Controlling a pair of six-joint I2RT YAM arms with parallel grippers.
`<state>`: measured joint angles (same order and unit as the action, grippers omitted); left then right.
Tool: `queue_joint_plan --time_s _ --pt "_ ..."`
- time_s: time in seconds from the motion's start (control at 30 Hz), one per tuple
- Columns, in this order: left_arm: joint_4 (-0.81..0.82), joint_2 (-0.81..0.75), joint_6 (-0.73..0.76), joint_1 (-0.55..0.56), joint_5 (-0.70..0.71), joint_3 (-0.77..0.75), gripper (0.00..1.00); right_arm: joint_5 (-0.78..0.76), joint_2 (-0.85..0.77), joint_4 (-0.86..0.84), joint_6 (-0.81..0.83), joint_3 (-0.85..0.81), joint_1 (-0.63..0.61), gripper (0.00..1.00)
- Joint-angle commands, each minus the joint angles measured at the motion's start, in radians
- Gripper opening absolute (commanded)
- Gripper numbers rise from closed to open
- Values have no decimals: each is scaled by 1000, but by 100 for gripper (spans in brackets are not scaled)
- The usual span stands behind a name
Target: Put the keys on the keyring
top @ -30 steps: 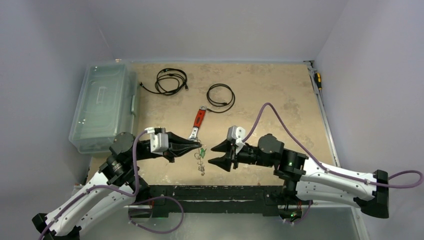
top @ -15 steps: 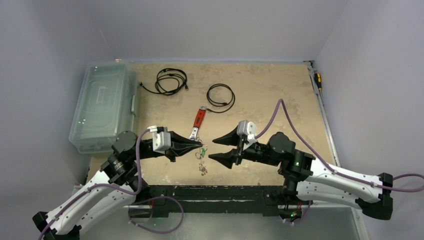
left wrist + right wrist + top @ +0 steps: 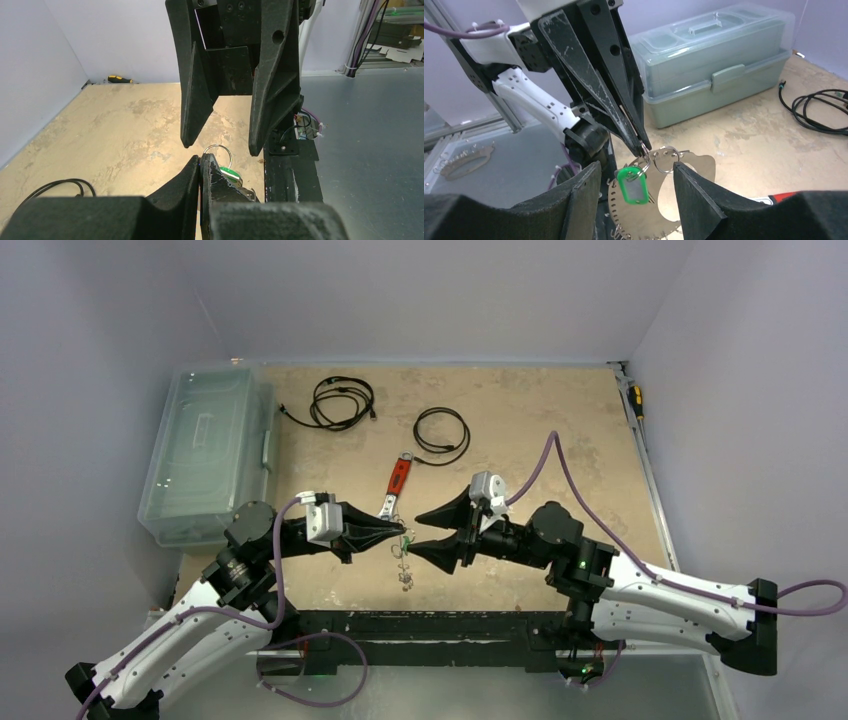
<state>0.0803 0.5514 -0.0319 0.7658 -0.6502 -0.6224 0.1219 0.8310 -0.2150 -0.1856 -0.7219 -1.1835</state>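
My left gripper (image 3: pixel 403 533) is shut on a small silver keyring (image 3: pixel 644 154), held above the table. From the ring hangs a bright green plastic key tag. A second ring (image 3: pixel 666 172) links it to a flat silvery crescent plate (image 3: pixel 649 215) with holes and small rings along its edge. My right gripper (image 3: pixel 636 166) is open and faces the left one tip to tip, one finger on each side of the green tag and the rings, touching neither. In the left wrist view the keyring (image 3: pixel 231 157) and green tag (image 3: pixel 229 173) show just past my shut left gripper (image 3: pixel 200 159).
A red-handled wrench (image 3: pixel 398 480) lies just beyond the grippers. Two black coiled cables (image 3: pixel 342 400) (image 3: pixel 442 435) lie farther back. A clear lidded plastic box (image 3: pixel 208 455) stands at the left edge. A yellow-handled screwdriver (image 3: pixel 635 400) lies along the right wall.
The right gripper has opened wider and risen, so its fingers now stand on either side of the hanging ring and green tag. The left gripper has held still.
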Motion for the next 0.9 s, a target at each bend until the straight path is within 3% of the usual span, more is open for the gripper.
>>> queue_joint_plan --time_s 0.0,0.63,0.87 --pt "35 -5 15 -6 4 -22 0 -2 4 -100 -37 -40 -1 58" --pt "44 -20 6 -6 -3 -21 0 -2 60 -184 15 31 4 42" --pt "49 -25 3 -6 -12 -19 0 64 82 -242 28 58 11 37"
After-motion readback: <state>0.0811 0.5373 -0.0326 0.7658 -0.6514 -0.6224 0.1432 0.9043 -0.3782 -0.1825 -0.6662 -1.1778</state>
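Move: The green key tag hangs under the left fingers, about 2 cm to the left of the right hand point, level with it fore and aft, and 2 cm below. The left fingertips pinching its ring are some 3 cm left, 1 cm farther out and 1 cm above the right hand; the hanging metal plate is roughly 4 cm left, 1 cm farther out and 7 cm below it. From the left hand the tag lies about 1 cm right, 1 cm back and 3 cm down. The right hand first lifts about 1 cm, then slides roughly 1.5 cm left and sinks about 2 cm in small dips, bringing its open fingertips to either side of the green tag, just below the left fingertips. From about 0.2 s in, its fingers narrow by about a third without shutting, until the tag spans the gap and touches them, while the left hand holds still and keeps its pinch on the ring. ##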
